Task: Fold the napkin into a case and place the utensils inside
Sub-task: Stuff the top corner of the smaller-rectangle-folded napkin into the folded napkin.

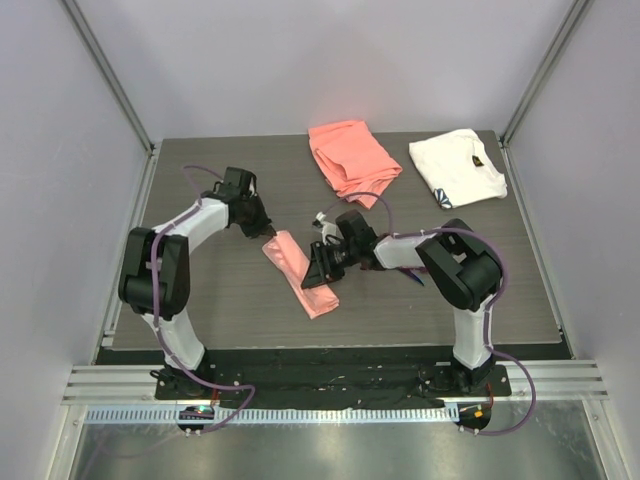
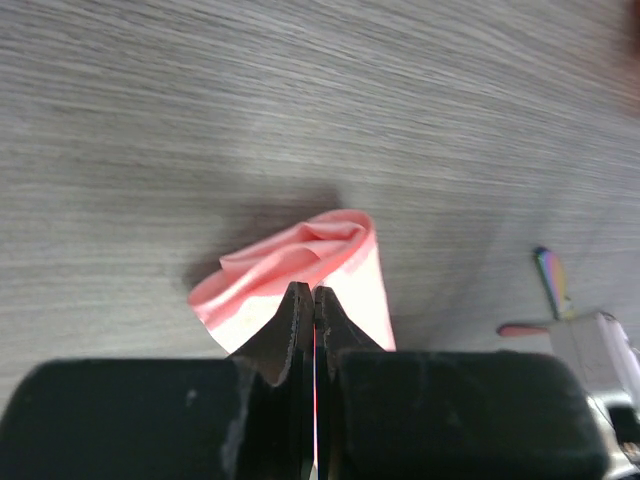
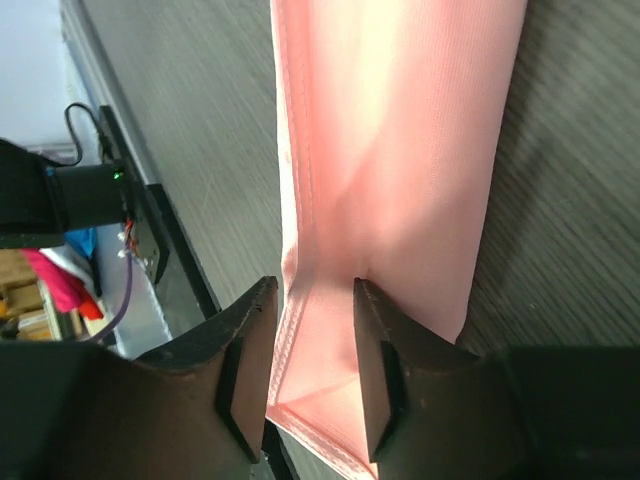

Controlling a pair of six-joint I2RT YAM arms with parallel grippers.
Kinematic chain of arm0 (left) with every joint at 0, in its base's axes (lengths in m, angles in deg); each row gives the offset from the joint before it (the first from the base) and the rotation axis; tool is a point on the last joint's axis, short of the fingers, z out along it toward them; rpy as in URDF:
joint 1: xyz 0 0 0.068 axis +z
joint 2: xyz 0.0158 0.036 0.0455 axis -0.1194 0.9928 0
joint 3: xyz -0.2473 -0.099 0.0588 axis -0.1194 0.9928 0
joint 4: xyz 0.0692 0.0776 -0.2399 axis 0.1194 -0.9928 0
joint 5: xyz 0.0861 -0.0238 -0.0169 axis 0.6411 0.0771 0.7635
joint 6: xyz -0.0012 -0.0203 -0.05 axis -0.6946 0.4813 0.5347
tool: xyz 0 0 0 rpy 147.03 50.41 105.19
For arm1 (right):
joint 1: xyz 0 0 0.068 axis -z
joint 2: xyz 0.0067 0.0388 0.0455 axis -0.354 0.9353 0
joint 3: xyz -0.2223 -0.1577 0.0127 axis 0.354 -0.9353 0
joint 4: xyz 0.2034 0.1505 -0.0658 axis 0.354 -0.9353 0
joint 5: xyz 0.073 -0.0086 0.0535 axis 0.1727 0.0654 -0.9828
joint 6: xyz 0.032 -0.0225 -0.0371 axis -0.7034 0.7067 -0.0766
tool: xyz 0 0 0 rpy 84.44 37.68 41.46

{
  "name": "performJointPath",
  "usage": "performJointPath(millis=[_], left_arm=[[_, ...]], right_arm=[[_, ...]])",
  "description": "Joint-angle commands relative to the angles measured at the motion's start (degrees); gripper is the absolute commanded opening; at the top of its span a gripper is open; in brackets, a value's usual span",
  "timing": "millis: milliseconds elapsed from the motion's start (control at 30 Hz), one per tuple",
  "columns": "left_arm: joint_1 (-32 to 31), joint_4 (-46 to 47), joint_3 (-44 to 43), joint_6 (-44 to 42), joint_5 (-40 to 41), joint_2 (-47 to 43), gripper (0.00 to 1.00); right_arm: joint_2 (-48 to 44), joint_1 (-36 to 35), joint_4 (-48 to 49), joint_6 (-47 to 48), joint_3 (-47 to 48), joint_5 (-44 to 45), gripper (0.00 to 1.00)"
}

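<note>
The napkin point(image 1: 300, 272) lies folded as a narrow pale-pink strip, the case, slanting across the middle of the table. My left gripper point(image 1: 268, 232) is at its far end, shut on the cloth. In the left wrist view the jaws point(image 2: 313, 292) pinch a thin pink edge and the napkin point(image 2: 300, 262) bunches up beyond them. My right gripper point(image 1: 322, 268) stands over the near end. Its fingers point(image 3: 312, 300) are apart, one on the napkin point(image 3: 400, 130), the other just past its stitched edge. One iridescent utensil tip point(image 2: 549, 279) shows to the right; the other utensil's reddish end shows beside it.
A thicker coral-orange cloth point(image 1: 352, 160) lies at the back centre. A white cloth with a dark mark point(image 1: 457, 168) sits at the back right. The dark table point(image 1: 200, 310) ends at a metal rail point(image 1: 320, 385) by the arm bases.
</note>
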Motion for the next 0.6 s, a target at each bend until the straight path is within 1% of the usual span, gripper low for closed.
performJointPath(millis=[0,33,133,233,267,333,467,500,533,567], left_arm=[[0.2,0.34,1.26,1.76,-1.45,-6.12,0.0],[0.2,-0.36,1.44,1.76,-1.2,-6.38,0.0],[0.2,-0.54,2.59,1.76,-0.84,-6.47,0.0],[0.2,0.34,3.9,2.29,-2.16,-6.12,0.0],[0.2,0.69,4.34,2.47,-2.51,-6.12,0.0],[0.11,0.87,4.52,2.56,-3.3,-6.21,0.0],[0.11,0.6,4.96,2.12,-2.86,-7.26,0.0],[0.11,0.25,4.79,2.03,-2.6,-7.18,0.0],[0.11,0.08,4.79,1.94,-2.51,-7.17,0.0],[0.03,-0.01,4.52,1.77,-2.6,-7.17,0.0]], right_arm=[[-3.45,-0.08,-13.86,5.2,3.6,8.9,0.46],[-3.8,-0.08,-14.47,4.94,4.65,9.25,0.52],[-4.42,-0.17,-16.15,5.28,8.26,10.83,0.61],[-2.94,-0.17,-20.18,8.09,14.05,13.99,0.62],[-2.67,-0.25,-22.71,10.53,17.29,15.04,0.62],[-2.93,-0.6,-23.79,12.66,19.42,17.42,0.62],[-3.63,-1.48,-23.54,16.79,22.67,19.96,0.64],[-3.81,-1.92,-23.01,19.67,22.77,20.93,0.65],[-3.98,-2.53,-21.79,21.35,22.42,23.55,0.67],[-3.98,-3.32,-18.38,23.55,20.85,25.67,0.67]])
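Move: The folded napkin's upper, open end lies roughly 1 cm ahead of the left hand, 1 cm to its right and about 5 cm below. From the right hand, which is at the napkin's lower half, this end lies some 11 cm ahead and 8 cm left, slightly below. The napkin's lower end is about 5 cm back and 2 cm right of the right hand; the utensils lie roughly 19 cm right and 5 cm ahead of it. The napkin's lower half comes free of the right fingers as they open wider and the hand goes about 8 cm forward along the strip towards its upper end, rising some 6 cm while the wrist turns about 20 degrees. Over that end the shut left fingers lift about 2.5 cm, then draw back and sink by about 2 cm each. ##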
